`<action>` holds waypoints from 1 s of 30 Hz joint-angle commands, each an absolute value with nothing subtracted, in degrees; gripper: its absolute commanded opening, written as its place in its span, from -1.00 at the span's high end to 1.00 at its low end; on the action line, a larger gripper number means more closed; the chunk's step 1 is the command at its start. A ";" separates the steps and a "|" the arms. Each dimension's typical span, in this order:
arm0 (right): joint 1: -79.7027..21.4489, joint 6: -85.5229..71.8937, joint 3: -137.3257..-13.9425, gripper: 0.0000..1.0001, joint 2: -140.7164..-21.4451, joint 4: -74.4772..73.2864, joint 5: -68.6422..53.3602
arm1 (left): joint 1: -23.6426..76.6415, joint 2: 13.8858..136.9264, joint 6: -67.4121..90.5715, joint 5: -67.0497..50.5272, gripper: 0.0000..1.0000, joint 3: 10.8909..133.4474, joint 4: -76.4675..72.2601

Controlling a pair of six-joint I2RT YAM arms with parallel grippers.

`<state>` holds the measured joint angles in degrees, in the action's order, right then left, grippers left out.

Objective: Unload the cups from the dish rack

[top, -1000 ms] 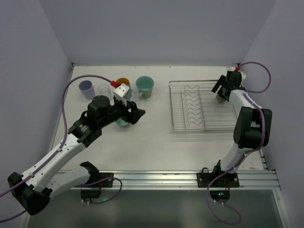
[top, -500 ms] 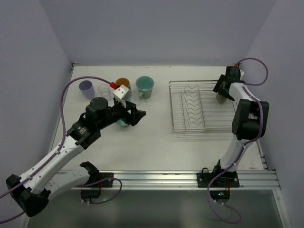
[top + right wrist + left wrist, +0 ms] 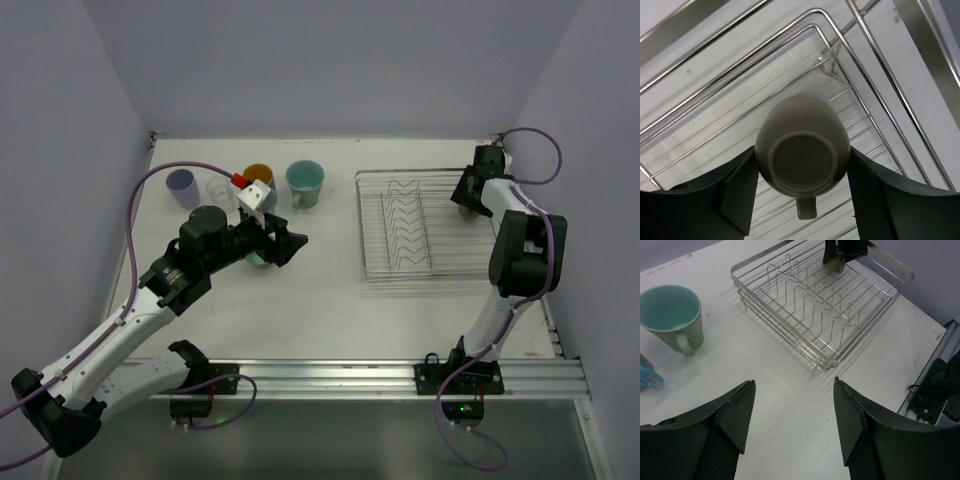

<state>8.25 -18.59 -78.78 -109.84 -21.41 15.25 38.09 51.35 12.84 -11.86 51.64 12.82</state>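
A small olive-brown cup point(image 3: 802, 150) sits upside down, handle toward the camera, in the far right corner of the silver wire dish rack point(image 3: 362, 225). My right gripper point(image 3: 802, 167) is shut on it, one finger pressed against each side. The left wrist view shows that cup point(image 3: 835, 262) under the right gripper at the rack's point(image 3: 825, 347) far end. My left gripper point(image 3: 290, 243) hovers open and empty above the table left of the rack, beside a teal cup point(image 3: 257, 259). The lavender point(image 3: 183, 187), clear glass point(image 3: 219, 190), blue-and-orange point(image 3: 259, 175) and pale green point(image 3: 305, 183) cups stand on the table at the back left.
Zigzag wire dividers point(image 3: 408, 225) run down the rack's middle. The right wall is close behind the right arm. The pale green cup point(image 3: 672, 315) is left of my left fingers. The arms' mounting rail point(image 3: 400, 378) runs along the near edge.
The right gripper has come down over the olive-brown cup and its fingers have closed in against its sides. The left arm has barely moved.
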 commanded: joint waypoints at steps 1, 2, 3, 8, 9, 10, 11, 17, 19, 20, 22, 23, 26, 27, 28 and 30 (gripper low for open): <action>7.74 -19.51 -76.21 0.15 -101.35 -17.14 14.59 | 38.67 51.15 12.04 -13.27 -0.39 51.42 9.49; 7.04 -19.77 -75.42 0.15 -98.64 -16.62 14.15 | 38.58 51.24 12.22 -13.53 -0.39 51.33 9.23; 6.60 -20.56 -74.45 0.15 -97.13 -16.09 12.85 | 38.58 51.50 12.30 -13.88 -0.39 51.33 9.05; 5.19 -26.53 -64.18 0.16 -85.80 -8.89 0.81 | 38.58 52.64 14.85 -16.69 -0.38 51.50 7.04; 5.01 -28.98 -62.16 0.16 -81.60 -7.14 -1.38 | 38.67 52.99 15.46 -17.22 -0.38 51.59 6.51; 4.84 -30.22 -58.75 0.17 -79.65 -4.16 -3.84 | 38.58 53.17 16.95 -18.36 -0.37 51.59 5.89; 4.49 -31.63 -57.23 0.20 -77.80 -3.17 -7.96 | 38.58 53.43 17.66 -18.89 -0.37 51.68 4.76; -1.38 -41.39 -46.59 0.21 -67.07 8.43 -25.63 | 38.76 57.47 26.53 -24.43 -0.36 50.81 -3.75; -3.59 -44.81 -43.26 0.21 -64.62 13.43 -29.07 | 39.20 59.67 29.60 -25.40 -0.36 50.02 -6.23; -5.52 -46.13 -42.29 0.21 -63.90 14.75 -32.05 | 39.63 60.37 30.32 -25.49 -0.36 49.92 -8.15; -7.98 -50.87 -38.95 0.21 -62.24 21.16 -35.58 | 40.16 62.92 31.46 -25.49 -0.36 50.27 -10.01; -8.61 -54.19 -37.89 0.21 -61.62 23.53 -37.16 | 40.69 63.80 31.73 -25.14 -0.36 50.53 -10.28; -10.54 -59.48 -34.20 0.21 -60.30 31.80 -40.60 | 41.65 67.40 32.34 -24.17 -0.36 51.50 -11.68; -10.81 -60.63 -32.88 0.21 -60.12 34.95 -41.82 | 41.92 67.93 31.82 -22.95 -0.36 51.85 -11.69; -11.16 -61.78 -32.44 0.21 -60.12 36.37 -42.62 | 42.18 68.55 31.64 -22.42 -0.36 52.38 -11.78; -11.42 -65.12 -31.30 0.21 -60.64 41.01 -44.03 | 42.71 70.04 31.20 -21.89 -0.36 53.00 -12.04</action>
<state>-10.92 -56.88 -32.05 -62.04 25.39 -38.24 41.85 69.10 30.55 -23.03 50.57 -7.14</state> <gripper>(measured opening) 0.673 0.681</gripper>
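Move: The right hand already grips the upside-down grey cup low in the dish rack's far right corner; the open left gripper it is bound for is about 48 cm to its left, 22 cm back and 22 cm higher. The rack's middle lies some 10 cm left of the right hand, 6 cm back and 3 cm lower. From the left hand, the grey cup is about 48 cm right, 22 cm ahead and 22 cm below; the green mug stands straight ahead, roughly 27 cm out and 23 cm down. Keeping its pinch on the grey cup, the right hand lifts it out of the rack corner, then sweeps it some 30 cm left, 17 cm up and 16 cm back towards the left gripper, rolling its left side up and swinging counter-clockwise so the fingers come round to point left. The left hand, still open and empty, reaches about 9 cm right to meet it, at last dipping and tipping its fingers down slightly. ##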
